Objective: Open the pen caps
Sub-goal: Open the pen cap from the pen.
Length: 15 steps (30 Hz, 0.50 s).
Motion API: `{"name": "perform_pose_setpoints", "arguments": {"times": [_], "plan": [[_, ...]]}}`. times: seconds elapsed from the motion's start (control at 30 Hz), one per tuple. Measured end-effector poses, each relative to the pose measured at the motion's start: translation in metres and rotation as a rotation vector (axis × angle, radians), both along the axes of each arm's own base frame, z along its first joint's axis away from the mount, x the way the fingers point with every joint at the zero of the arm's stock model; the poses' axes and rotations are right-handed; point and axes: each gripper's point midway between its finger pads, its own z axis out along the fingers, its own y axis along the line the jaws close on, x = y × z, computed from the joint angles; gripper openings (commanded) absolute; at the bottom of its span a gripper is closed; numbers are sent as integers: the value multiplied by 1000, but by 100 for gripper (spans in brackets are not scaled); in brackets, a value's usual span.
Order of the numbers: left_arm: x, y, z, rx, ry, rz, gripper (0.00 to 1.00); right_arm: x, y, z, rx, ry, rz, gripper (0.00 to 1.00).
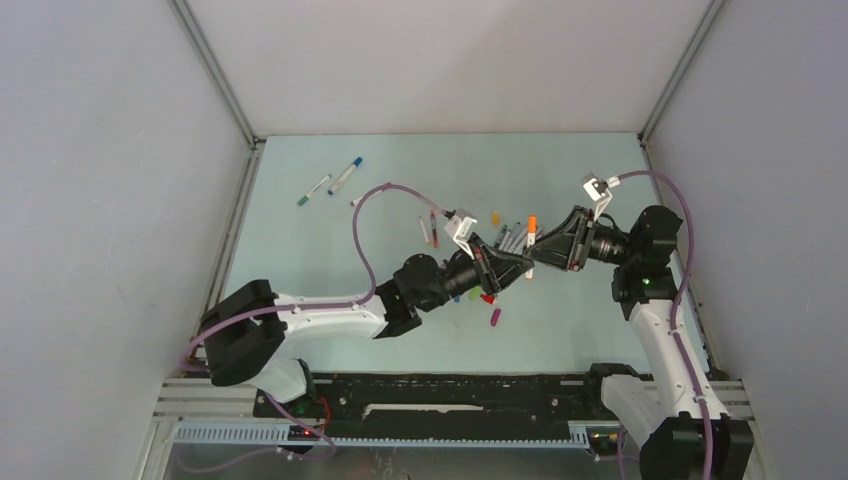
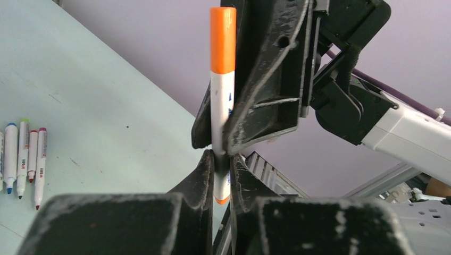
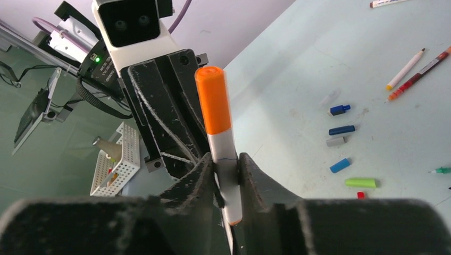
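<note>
A white pen point(image 1: 530, 240) with an orange pen cap point(image 1: 532, 222) stands upright above the middle of the table, held between both grippers. My left gripper point(image 2: 220, 170) is shut on the barrel's lower end, just above its orange tip. In the right wrist view my right gripper point(image 3: 226, 170) has both fingers pressed on the white barrel below the orange cap point(image 3: 213, 101). The cap point(image 2: 223, 40) sits on the pen. Loose pen caps lie on the table: blue point(image 3: 340, 165), green point(image 3: 361, 183), grey point(image 3: 336, 141), dark blue point(image 3: 341, 129).
Several uncapped pens point(image 2: 24, 159) lie side by side on the table. Two more pens point(image 1: 344, 176) lie at the back left. A magenta cap point(image 1: 495, 317) and a yellow cap point(image 1: 495, 217) lie near the grippers. Grey walls close in the table.
</note>
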Motion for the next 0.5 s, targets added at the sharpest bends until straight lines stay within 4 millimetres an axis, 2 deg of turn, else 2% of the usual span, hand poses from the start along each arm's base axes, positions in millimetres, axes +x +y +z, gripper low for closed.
{"name": "perform_pose_setpoints", "arguments": {"times": [0.07,0.13,0.33,0.4,0.47,0.5], "plan": [[-1,-1,2,-6,2,-5,14,0,1,-1,-1,-4,2,0],[-1,-2,4,-9,5,-4,22,2,0,-1,-4,-25,-1,0],[-5,-1,2,8,-5,-12,60,-1,1,-1,-10,-52,17,0],[-7,6,4,17,-22,-5,77,-2,0,-2,-16,-71,30,0],[-11,23,9,22,-48,15,98,-4,0,-4,-24,-94,43,0],[-13,33,12,23,-61,31,99,-5,-1,-6,-29,-108,51,0]]}}
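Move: The orange pen, cap end tilted up and forward, is pinched near its lower end by the left fingers, its middle about 3 cm ahead of and 3 cm above that hand. It stands between the still-parted right fingers, its middle some 2 cm ahead and 2 cm above them. About 25 cm below the right hand lie the magenta cap, 4 cm left and 1 cm back, the red cap, 6 cm left and 3 cm ahead, and the row of pens, 15 cm ahead and 2 cm right. Right fingers close on the orange pen's body; the left hand then opens wide and backs about 3 cm left. ##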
